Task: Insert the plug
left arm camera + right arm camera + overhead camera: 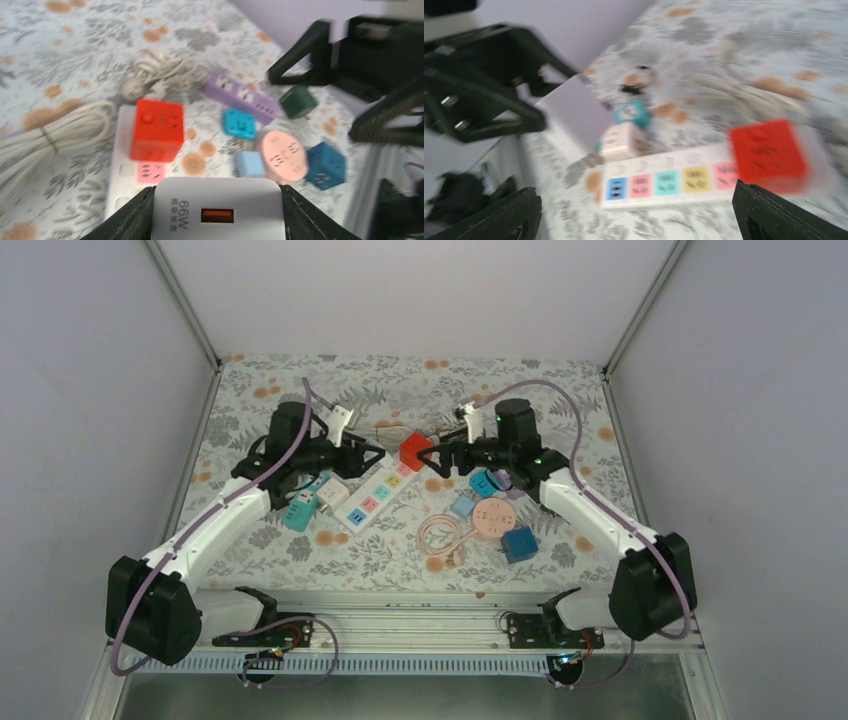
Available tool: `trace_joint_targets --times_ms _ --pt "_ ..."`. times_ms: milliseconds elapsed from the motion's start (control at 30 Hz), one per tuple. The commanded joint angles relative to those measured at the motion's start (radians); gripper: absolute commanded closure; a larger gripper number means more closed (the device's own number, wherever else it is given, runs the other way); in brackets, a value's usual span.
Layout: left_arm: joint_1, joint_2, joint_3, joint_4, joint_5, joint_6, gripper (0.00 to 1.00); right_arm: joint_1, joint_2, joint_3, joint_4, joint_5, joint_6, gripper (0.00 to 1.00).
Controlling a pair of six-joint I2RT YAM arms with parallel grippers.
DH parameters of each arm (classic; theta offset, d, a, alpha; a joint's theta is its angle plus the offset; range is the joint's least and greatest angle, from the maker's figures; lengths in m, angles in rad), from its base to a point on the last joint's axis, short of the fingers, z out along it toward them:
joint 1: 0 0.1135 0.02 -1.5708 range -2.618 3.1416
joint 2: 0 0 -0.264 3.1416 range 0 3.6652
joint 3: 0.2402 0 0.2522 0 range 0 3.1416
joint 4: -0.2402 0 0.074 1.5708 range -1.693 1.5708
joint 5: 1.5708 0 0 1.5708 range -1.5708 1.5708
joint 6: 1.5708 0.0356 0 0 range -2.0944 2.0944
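Observation:
My left gripper (217, 212) is shut on a white 66W charger plug (220, 205), held by its sides. It hovers by the far end of the white power strip (122, 172) with coloured sockets (664, 182). A red cube adapter (156, 129) stands on the strip's far end (415, 451). In the right wrist view, my right gripper (636, 220) stands wide open with nothing between its fingers, the red cube (769, 152) blurred just beyond its right finger. From above, the two grippers (365, 460) (437, 462) face each other across the red cube.
Right of the strip lie a purple strip (240, 95), a teal cube (239, 123), a pink round socket (493, 517), a dark blue cube (519, 543), a light blue block (250, 164) and a coiled pink cable (438, 537). White cable bundles (55, 132) lie behind the strip; a teal adapter (300, 510) lies left.

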Motion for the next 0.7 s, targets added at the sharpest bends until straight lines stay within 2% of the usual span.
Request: trace_joint_targets --times_ms 0,100,167,333,433,533,667 --pt "-0.088 -0.01 -0.039 0.063 -0.337 0.03 0.53 -0.019 -0.119 -0.095 0.06 0.44 0.153 0.02" --pt "-0.15 0.018 -0.055 0.082 -0.427 0.042 0.53 -0.024 -0.174 -0.142 0.056 0.596 0.209 0.02" --pt "-0.183 0.044 -0.071 0.108 -0.475 0.062 0.53 -0.027 -0.213 -0.178 0.073 0.644 0.242 0.02" --pt "-0.216 0.141 -0.08 0.147 -0.614 0.089 0.53 -0.033 -0.285 -0.251 0.127 0.664 0.297 0.01" --pt "-0.225 0.175 -0.101 0.224 -0.67 0.093 0.53 -0.036 -0.296 -0.267 0.125 0.663 0.307 0.01" --pt "-0.226 0.197 -0.126 0.3 -0.654 0.109 0.53 -0.038 -0.293 -0.266 0.105 0.669 0.313 0.01" --pt "-0.226 0.247 -0.109 0.298 -0.672 0.139 0.53 -0.037 -0.302 -0.273 0.096 0.676 0.319 0.02"
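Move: The left hand holds the white 66W plug high over the near side of the long white power strip, whose middle is about 7 cm ahead, 2 cm to its right and 22 cm below. From this hand the red adapter, already on the strip's far end, lies some 16 cm ahead and 9 cm right, and the white adapter about 6 cm ahead and 11 cm left. From the right hand, empty and open, the strip's middle is roughly 7 cm ahead, 8 cm left and 21 cm below. The left hand keeps its grip on the white plug and sinks about 11 cm towards the power strip, edging some 4 cm forward while the wrist turns roughly 30 degrees, so that the fingers swing from pointing mostly right to pointing forward, right and more steeply down. The right hand, already clear of the plug, draws off to the right by about 10 cm and slightly forward, turning clockwise some 40 degrees with its fingers wide open, then eases almost to a stop. ##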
